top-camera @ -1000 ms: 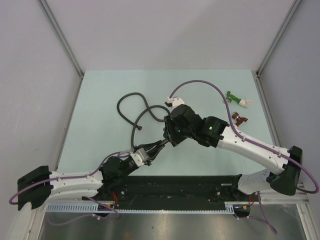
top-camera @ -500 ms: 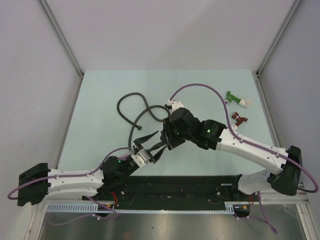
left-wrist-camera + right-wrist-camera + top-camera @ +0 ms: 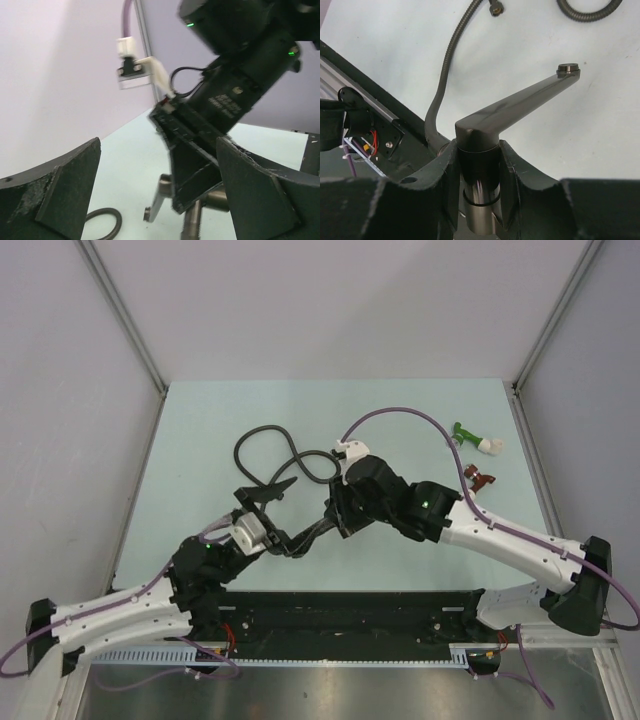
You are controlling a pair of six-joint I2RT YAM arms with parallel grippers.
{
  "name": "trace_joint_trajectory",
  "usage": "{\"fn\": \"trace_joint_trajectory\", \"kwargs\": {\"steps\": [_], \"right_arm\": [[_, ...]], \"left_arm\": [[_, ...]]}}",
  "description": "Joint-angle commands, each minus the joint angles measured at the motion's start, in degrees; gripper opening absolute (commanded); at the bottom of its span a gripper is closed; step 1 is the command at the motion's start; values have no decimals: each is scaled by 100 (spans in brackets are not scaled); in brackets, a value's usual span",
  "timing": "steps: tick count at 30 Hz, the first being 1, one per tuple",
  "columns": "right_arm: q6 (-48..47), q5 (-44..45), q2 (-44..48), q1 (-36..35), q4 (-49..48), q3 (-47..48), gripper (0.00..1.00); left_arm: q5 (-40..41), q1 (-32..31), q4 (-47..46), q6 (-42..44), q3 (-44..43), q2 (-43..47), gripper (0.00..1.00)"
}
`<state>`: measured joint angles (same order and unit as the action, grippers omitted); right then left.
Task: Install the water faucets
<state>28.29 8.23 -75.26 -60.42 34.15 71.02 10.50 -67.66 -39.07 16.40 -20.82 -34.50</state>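
The dark grey-brown water faucet (image 3: pixel 517 102) is held by its short round body between my right gripper's (image 3: pixel 477 167) fingers, and its long thin arm points up and right over the table. From above, my right gripper (image 3: pixel 335 519) covers only the faucet's short body. My left gripper (image 3: pixel 298 512) faces it from the left, jaws spread wide and holding nothing. In the left wrist view the faucet's stubby ends (image 3: pixel 194 220) show low down between the open left fingers (image 3: pixel 55 197), under the right gripper's dark finger.
A black flexible hose (image 3: pixel 262 445) coils on the mat behind both grippers; one end runs down past the faucet (image 3: pixel 447 70). A green fitting (image 3: pixel 470 436) and a dark-red one (image 3: pixel 481 478) lie at the far right. The black rail (image 3: pixel 350 615) spans the near edge.
My left gripper has opened wide, letting go of the faucet, and its arm has risen. The right gripper keeps its grip, nearly still.
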Motion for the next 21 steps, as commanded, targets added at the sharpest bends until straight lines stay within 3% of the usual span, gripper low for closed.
{"fn": "trace_joint_trajectory", "kwargs": {"steps": [1, 7, 8, 10, 14, 21], "right_arm": [[-500, 188, 565, 101, -418, 61, 0], [-912, 179, 943, 171, -374, 8, 0], [-966, 153, 978, 171, -357, -1, 0], [-1071, 91, 1083, 171, -339, -1, 0], [-1352, 3, 1224, 171, -313, -71, 0], [-1669, -242, 1488, 171, -313, -238, 0]], "left_arm": [[-1746, 1145, 1681, -1252, -651, 102, 100], [-3842, 2500, 2562, -2220, -1231, -766, 99], [-4480, 2625, 2632, -2316, -1284, -899, 99], [-4890, 2897, 2702, -2615, -1459, -1346, 99], [-5994, 3109, 2441, -3001, -1610, -1902, 96], [-6876, 3285, 2000, -3196, -1530, -2227, 99]]}}
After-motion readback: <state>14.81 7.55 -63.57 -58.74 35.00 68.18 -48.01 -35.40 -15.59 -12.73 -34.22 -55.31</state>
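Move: The hose nut on the faucet's inlet is some 12 cm below my open left hand and 2 cm to its right, neither ahead nor back. The faucet body is about 3 cm ahead of that hand, 7 cm right and 8 cm lower. The hose's free end lies on the table, roughly 8 cm ahead, 6 cm left and 30 cm down. From my right hand, the nut sits about 3 cm back, 4 cm left and 4 cm below. I bring my left hand, jaws kept wide open, back down about 9 cm to the hose nut, first swinging 4 cm forward, then sinking and easing right and a little back, while the wrist turns so the fingers point level to my right. My right hand keeps its pinch on the faucet body, carrying it 4 cm right and 4 cm up and tipping its fingertips up a little. ##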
